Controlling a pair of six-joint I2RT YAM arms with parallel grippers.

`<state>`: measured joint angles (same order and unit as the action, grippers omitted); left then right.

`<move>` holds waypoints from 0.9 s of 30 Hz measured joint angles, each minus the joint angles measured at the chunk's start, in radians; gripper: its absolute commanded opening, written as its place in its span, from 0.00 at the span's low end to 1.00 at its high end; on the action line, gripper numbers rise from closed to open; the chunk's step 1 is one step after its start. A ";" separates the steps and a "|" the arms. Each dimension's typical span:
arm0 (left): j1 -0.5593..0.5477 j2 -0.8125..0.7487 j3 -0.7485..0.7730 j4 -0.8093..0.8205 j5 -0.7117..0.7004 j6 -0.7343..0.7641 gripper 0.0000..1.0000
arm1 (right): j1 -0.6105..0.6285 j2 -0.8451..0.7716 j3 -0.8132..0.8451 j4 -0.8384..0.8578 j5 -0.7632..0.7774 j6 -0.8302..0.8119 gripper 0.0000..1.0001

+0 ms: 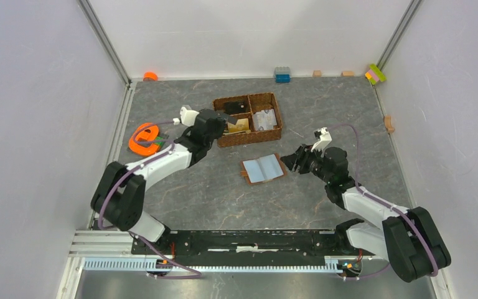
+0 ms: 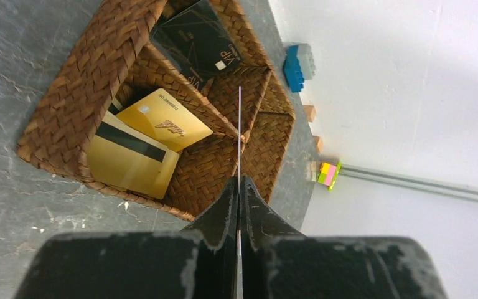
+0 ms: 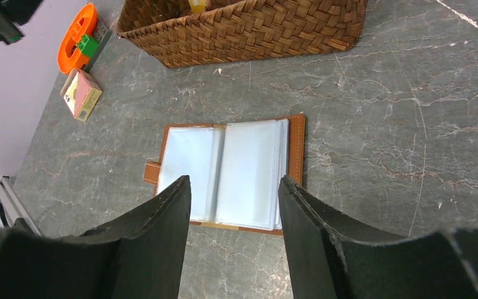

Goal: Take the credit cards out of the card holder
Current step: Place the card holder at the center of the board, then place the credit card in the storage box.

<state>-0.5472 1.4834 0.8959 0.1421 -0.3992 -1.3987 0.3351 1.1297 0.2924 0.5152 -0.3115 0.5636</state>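
Observation:
The card holder (image 1: 263,168) lies open flat on the table, brown outside, its pale grey-blue pockets (image 3: 233,171) facing up. My right gripper (image 3: 233,187) hovers open just off its near edge, nothing between the fingers; from above, the right gripper (image 1: 287,161) is at the wallet's right side. My left gripper (image 2: 239,182) is shut on a thin card (image 2: 239,134) seen edge-on, held over the woven basket (image 1: 274,99). Two gold credit cards (image 2: 162,124) lie in one basket compartment. Black cards (image 2: 199,43) lie in another.
An orange ring object (image 1: 144,138) lies left of the basket, with a small pink box (image 3: 81,93) near it. A blue block (image 1: 282,75), coloured blocks (image 1: 375,73) and small wooden blocks (image 1: 389,123) line the back and right walls.

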 measured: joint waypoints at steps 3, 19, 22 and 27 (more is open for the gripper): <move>-0.021 0.075 0.060 -0.045 -0.048 -0.086 0.02 | -0.002 -0.023 -0.016 0.005 -0.002 0.017 0.58; -0.056 0.340 0.239 -0.013 -0.252 -0.397 0.02 | -0.003 -0.466 -0.212 0.109 0.058 0.143 0.57; -0.055 0.406 0.291 -0.012 -0.256 -0.411 0.02 | -0.003 -0.544 -0.224 0.091 0.114 0.138 0.57; -0.055 0.480 0.362 -0.009 -0.256 -0.428 0.04 | -0.003 -0.579 -0.224 0.086 0.160 0.134 0.57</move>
<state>-0.6025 1.9633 1.2575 0.1333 -0.6552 -1.8267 0.3317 0.5507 0.0685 0.6010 -0.1513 0.6979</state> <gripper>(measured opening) 0.033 0.572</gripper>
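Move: Ahead of the left hand, which still pinches a dark card, the black cards in the basket's rear-left compartment lie about 13 cm out, hardly to either side, and some 15 cm lower. At much that same depth, the gold cards lie 6 cm ahead and 2 cm right of it, the white cards 8 cm ahead and 11 cm right. From the empty right hand the black cards are roughly 25 cm ahead, 19 cm left and 8 cm down; the open card holder lies about 8 cm left, 2 cm ahead and 12 cm below. Reaching forward about 9 cm while sinking some 5 cm and drifting right, the left hand takes the dark card towards the black cards' compartment, swinging counter-clockwise about 20 degrees and rolling its left side down; its fingers stay shut. The right hand rises and backs off rightward from the card holder, tipping upward, its open fingers empty. ##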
